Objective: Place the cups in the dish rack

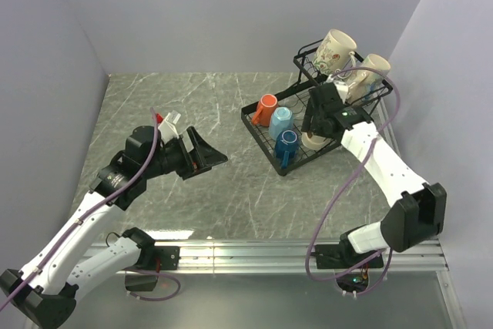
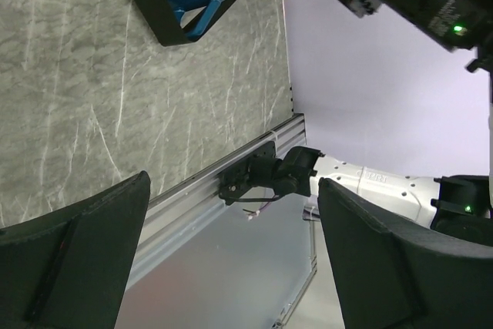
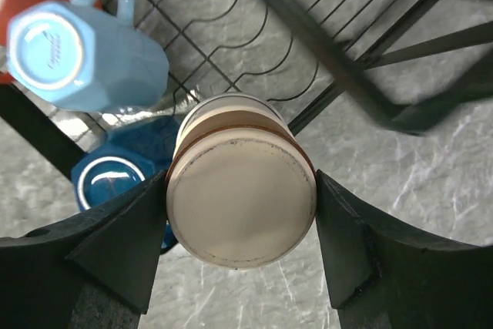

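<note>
The black wire dish rack (image 1: 257, 127) stands at the back right. In its lower tray sit an orange mug (image 1: 265, 108), a light blue mug (image 3: 77, 55) and a dark blue mug (image 3: 112, 182), all bottom up. A floral cream mug (image 1: 335, 50) and a plain cream mug (image 1: 373, 68) rest in the upper basket (image 1: 308, 63). My right gripper (image 3: 241, 225) is shut on a cream cup with a brown band (image 3: 241, 206), held bottom up over the tray's near right corner beside the dark blue mug. My left gripper (image 2: 231, 267) hangs open and empty above the table, left of the rack.
The grey marble table (image 1: 192, 98) is walled at the back and on both sides. An aluminium rail (image 1: 269, 252) runs along its near edge, with both arm bases bolted there. The right arm (image 1: 385, 167) reaches across the rack's near right side.
</note>
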Action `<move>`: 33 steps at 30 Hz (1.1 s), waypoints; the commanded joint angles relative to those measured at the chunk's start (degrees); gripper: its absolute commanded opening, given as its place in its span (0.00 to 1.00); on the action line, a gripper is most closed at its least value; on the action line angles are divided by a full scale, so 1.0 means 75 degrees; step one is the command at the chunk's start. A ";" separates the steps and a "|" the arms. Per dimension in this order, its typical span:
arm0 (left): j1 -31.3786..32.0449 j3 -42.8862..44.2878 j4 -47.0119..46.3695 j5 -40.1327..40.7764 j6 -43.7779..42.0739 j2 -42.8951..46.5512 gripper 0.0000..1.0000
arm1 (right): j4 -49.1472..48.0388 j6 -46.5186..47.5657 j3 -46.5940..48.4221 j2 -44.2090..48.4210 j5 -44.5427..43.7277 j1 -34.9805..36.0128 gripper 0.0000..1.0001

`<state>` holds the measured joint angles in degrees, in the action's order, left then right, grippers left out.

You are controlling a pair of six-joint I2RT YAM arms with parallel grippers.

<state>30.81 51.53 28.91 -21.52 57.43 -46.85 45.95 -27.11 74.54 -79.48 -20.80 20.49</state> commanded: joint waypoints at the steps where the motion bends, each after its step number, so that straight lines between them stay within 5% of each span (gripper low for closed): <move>1: -0.0029 0.0313 0.0130 0.0068 -0.0204 0.0024 0.95 | -0.0806 -0.0018 -0.0224 -0.0206 -0.0624 0.0279 0.00; 18: -0.0029 0.0325 0.0528 0.0279 -0.0274 0.0200 0.94 | -0.2107 -0.0299 -0.1372 -0.1133 -0.0333 0.0397 0.00; 30: -0.0018 0.0267 0.0798 0.0455 -0.0333 0.0493 0.94 | -0.2084 -0.0358 -0.0915 -0.1988 -0.0251 0.0467 0.00; 33: -0.0029 0.0161 0.0775 0.0478 -0.0275 0.0621 0.94 | -0.2049 -0.0358 -0.1021 -0.1941 -0.0180 0.0525 0.29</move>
<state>30.81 51.68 35.07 -18.96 56.21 -43.64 26.81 -29.02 67.90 -92.42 -26.00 23.94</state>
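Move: The right hand already holds the upturned cream cup; the free place for it in the rack's lower tray lies about 6 cm ahead, 3 cm to the left and some 10 cm below. At about that same depth, the dark blue cup stands roughly 2 cm ahead and 8 cm left of the hand, and the light blue cup about 10 cm ahead and 11 cm left. From the left hand, the free place is some 20 cm ahead, 27 cm to the right and 17 cm lower. The right hand keeps its grip on the upturned cream cup and first sinks steeply, some 5 cm, towards the free place in the lower tray beside the dark blue and light blue cups, its wrist barely turning. It then eases about 5 cm forward and 3 cm left while sinking a little further, and its last stretch runs level, taking the cup in close alongside the light blue cup, while the empty left hand, still open, drifts a couple of centimetres back and to its left. ##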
